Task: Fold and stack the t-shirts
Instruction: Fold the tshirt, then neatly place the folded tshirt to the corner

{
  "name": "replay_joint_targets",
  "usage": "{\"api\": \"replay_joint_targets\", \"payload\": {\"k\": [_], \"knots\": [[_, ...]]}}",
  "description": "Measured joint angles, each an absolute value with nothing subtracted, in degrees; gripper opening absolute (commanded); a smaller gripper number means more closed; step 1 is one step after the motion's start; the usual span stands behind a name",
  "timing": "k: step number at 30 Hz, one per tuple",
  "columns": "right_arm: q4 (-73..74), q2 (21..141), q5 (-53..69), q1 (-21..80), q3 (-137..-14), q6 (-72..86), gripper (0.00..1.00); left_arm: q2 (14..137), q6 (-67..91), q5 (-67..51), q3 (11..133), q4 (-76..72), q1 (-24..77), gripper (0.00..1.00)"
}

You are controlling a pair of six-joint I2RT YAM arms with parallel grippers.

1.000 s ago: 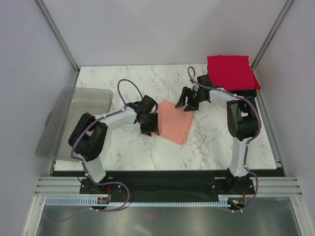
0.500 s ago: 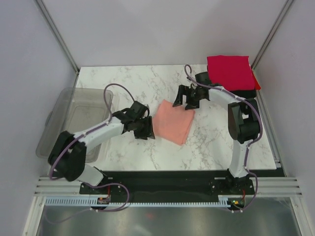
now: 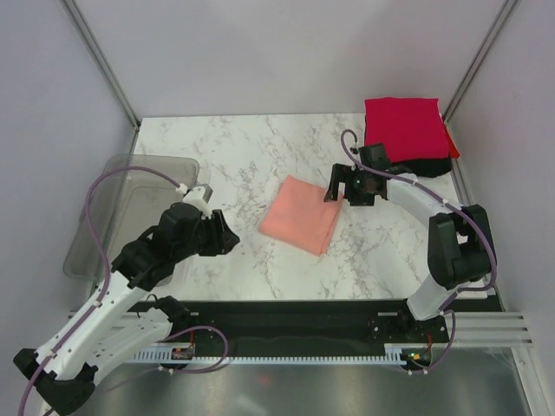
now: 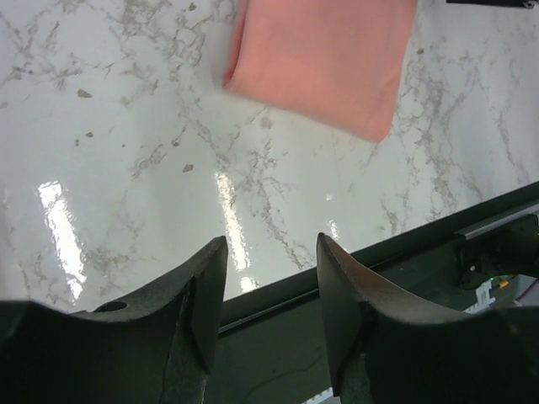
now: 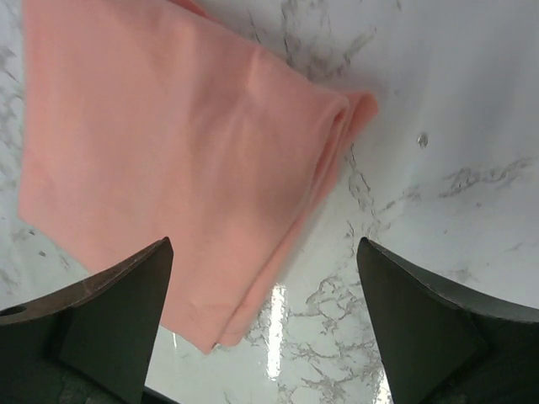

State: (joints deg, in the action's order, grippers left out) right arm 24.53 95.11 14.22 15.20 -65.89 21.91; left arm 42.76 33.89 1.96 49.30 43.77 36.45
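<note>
The salmon-pink t-shirt (image 3: pixel 302 217) lies folded flat in the middle of the marble table (image 3: pixel 243 147). It also shows in the left wrist view (image 4: pixel 320 59) and in the right wrist view (image 5: pixel 168 143). A folded red t-shirt (image 3: pixel 404 126) rests on a black one (image 3: pixel 434 165) at the back right corner. My left gripper (image 3: pixel 227 236) (image 4: pixel 271 252) is open and empty, well left of the pink shirt, over the table's near edge. My right gripper (image 3: pixel 340 191) (image 5: pixel 263 252) hangs wide open just above the pink shirt's right edge, holding nothing.
A grey see-through plastic tub (image 3: pixel 104 178) overhangs the table's left edge, beside the left arm. The black rail (image 4: pixel 404 244) runs along the table's front. Frame posts stand at the back corners.
The left arm has let go of the pink shirt's left edge and drawn back to the left and toward the front. The right gripper opened wider and shifted toward the shirt's right edge.
</note>
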Motion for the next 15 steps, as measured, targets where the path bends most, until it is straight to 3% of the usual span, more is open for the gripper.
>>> {"api": "replay_joint_targets", "payload": {"k": [15], "knots": [[13.61, 103.22, 14.35, 13.41, -61.36, 23.18, 0.91, 36.40, 33.34, 8.99, 46.63, 45.34, 36.45, 0.52]]}}
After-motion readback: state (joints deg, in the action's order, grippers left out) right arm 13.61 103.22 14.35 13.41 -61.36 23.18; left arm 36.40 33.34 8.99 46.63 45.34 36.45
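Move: The folded t-shirt's far right corner lies about 3 cm ahead of the open right hand, practically in line sideways and some 8 cm below. The t-shirt's middle is roughly 8 cm to that hand's left and 2 cm nearer the base, while the red stack stands about 19 cm ahead and 14 cm to its right. From the empty left hand, the same corner is some 18 cm ahead, 24 cm to the right and 19 cm below. The right hand sinks about 6 cm towards the t-shirt's far right corner, first easing back some 2 cm and then swinging forward again to finish slightly ahead of where it began, fingers still wide open and ready to straddle the corner's edge, contact not clearly visible. Meanwhile the empty left hand stays high and slides about 3 cm left, away from the t-shirt, before stopping with its fingers still half open. ##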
